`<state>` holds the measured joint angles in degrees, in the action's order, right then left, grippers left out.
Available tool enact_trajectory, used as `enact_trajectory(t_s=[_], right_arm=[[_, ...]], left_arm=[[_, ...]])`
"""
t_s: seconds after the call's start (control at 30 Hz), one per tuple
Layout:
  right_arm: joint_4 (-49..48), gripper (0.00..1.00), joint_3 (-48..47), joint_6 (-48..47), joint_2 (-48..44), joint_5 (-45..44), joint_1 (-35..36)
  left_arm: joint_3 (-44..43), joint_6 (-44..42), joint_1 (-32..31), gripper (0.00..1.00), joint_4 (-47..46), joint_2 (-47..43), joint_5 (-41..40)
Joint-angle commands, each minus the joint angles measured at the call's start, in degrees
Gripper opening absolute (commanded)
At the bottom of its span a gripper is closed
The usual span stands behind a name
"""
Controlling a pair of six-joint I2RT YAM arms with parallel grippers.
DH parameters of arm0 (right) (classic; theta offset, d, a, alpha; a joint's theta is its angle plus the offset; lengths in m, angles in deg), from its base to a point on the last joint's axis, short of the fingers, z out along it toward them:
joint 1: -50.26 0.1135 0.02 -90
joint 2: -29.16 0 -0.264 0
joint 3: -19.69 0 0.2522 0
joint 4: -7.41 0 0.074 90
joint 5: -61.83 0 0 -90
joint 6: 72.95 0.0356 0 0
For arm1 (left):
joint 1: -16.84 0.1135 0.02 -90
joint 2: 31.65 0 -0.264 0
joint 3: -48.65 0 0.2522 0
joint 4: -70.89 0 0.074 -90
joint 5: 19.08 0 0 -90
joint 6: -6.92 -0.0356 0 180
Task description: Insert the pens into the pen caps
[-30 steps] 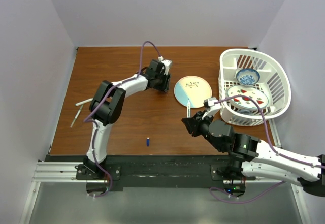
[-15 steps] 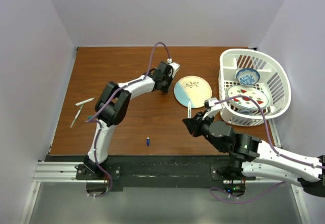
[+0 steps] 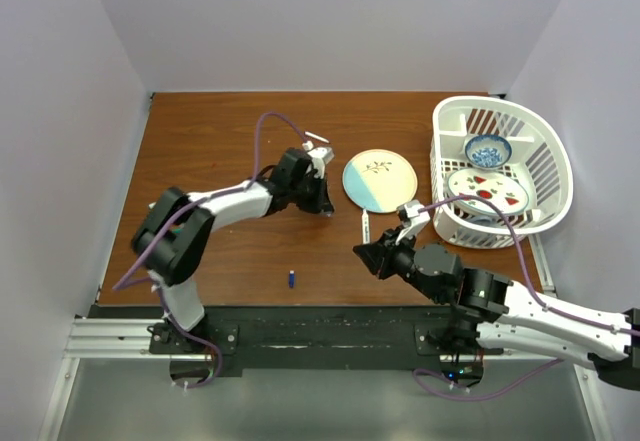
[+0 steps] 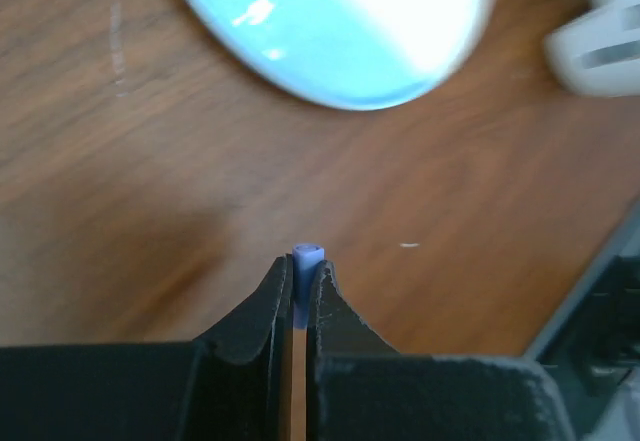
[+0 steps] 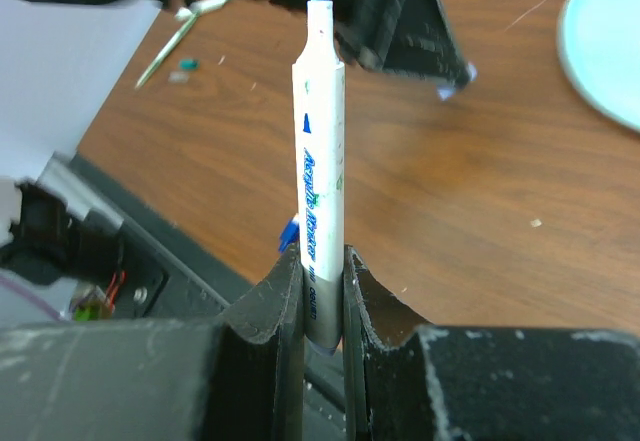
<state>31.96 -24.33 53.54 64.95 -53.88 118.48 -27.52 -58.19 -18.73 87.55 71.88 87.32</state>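
My left gripper (image 4: 302, 271) is shut on a small dark blue pen cap (image 4: 307, 256), whose open end pokes out past the fingertips above the wood. In the top view that gripper (image 3: 322, 204) hangs just left of the plate. My right gripper (image 5: 322, 271) is shut on the lower end of a white pen (image 5: 320, 151), blue tip pointing away; from above the pen (image 3: 365, 226) points up the table. A second blue cap (image 3: 291, 279) lies near the front edge. Two more pens (image 5: 200, 6) and a green cap (image 5: 187, 63) lie far left, hidden under the left arm from above.
A round pale blue and cream plate (image 3: 380, 181) lies mid-table. A white basket (image 3: 545, 161) with a blue bowl (image 3: 488, 149) and a patterned plate stands at the right. The black front rail (image 3: 320, 326) runs along the near edge.
The left gripper closed on the blue cap and drew back from the plate's upper left toward the near side. The right gripper with its pen shifted slightly left and nearer.
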Motion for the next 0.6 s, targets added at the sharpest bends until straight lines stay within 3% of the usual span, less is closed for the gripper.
enact_trajectory(t_s=[0.0, 0.17, 0.4, 0.57], right_arm=[[-13.82, 0.0, 4.85, -0.72, 0.07, 10.32, -0.02], [-26.85, 0.0, 10.48, -2.74, 4.1, 16.91, -0.02], [-44.59, 0.0, 12.95, -4.06, 12.1, 24.04, -0.02], [-47.96, 0.0, 10.84, -4.59, 19.75, 23.52, -0.02]], left_arm=[[11.58, 14.91, -0.11, 0.0, -22.99, -15.79, 10.04], [25.92, 25.1, -0.11, 0.0, -42.05, -28.35, 11.37], [36.21, 30.39, -0.11, 0.0, -55.44, -40.76, 8.3], [40.79, 32.34, -0.2, 0.0, -59.06, -46.21, 5.05]])
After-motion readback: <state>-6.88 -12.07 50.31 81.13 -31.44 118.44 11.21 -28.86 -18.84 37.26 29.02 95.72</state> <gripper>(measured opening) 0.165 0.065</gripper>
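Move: Above and behind the left hand, which already has the light-blue pen cap in its tips, stands the white pen held by the right: its middle some 14 cm back, 8 cm right and 17 cm up. A dark-blue cap lies about 15 cm back and 9 cm left of the left hand, 4 cm lower. From the right hand, the light-blue cap is roughly 17 cm ahead, 8 cm left and 14 cm below; the plate is about 26 cm ahead, 4 cm right and 18 cm down. Swinging up off the table, the left hand carries the light-blue cap some 20 cm up and 11 cm back towards the pen, its wrist rolling about 50 degrees so the down-slanting fingers come up to point rightward. The right hand brings the upright pen about 8 cm left, also a little back and down, turning counter-clockwise; both grips stay shut. ##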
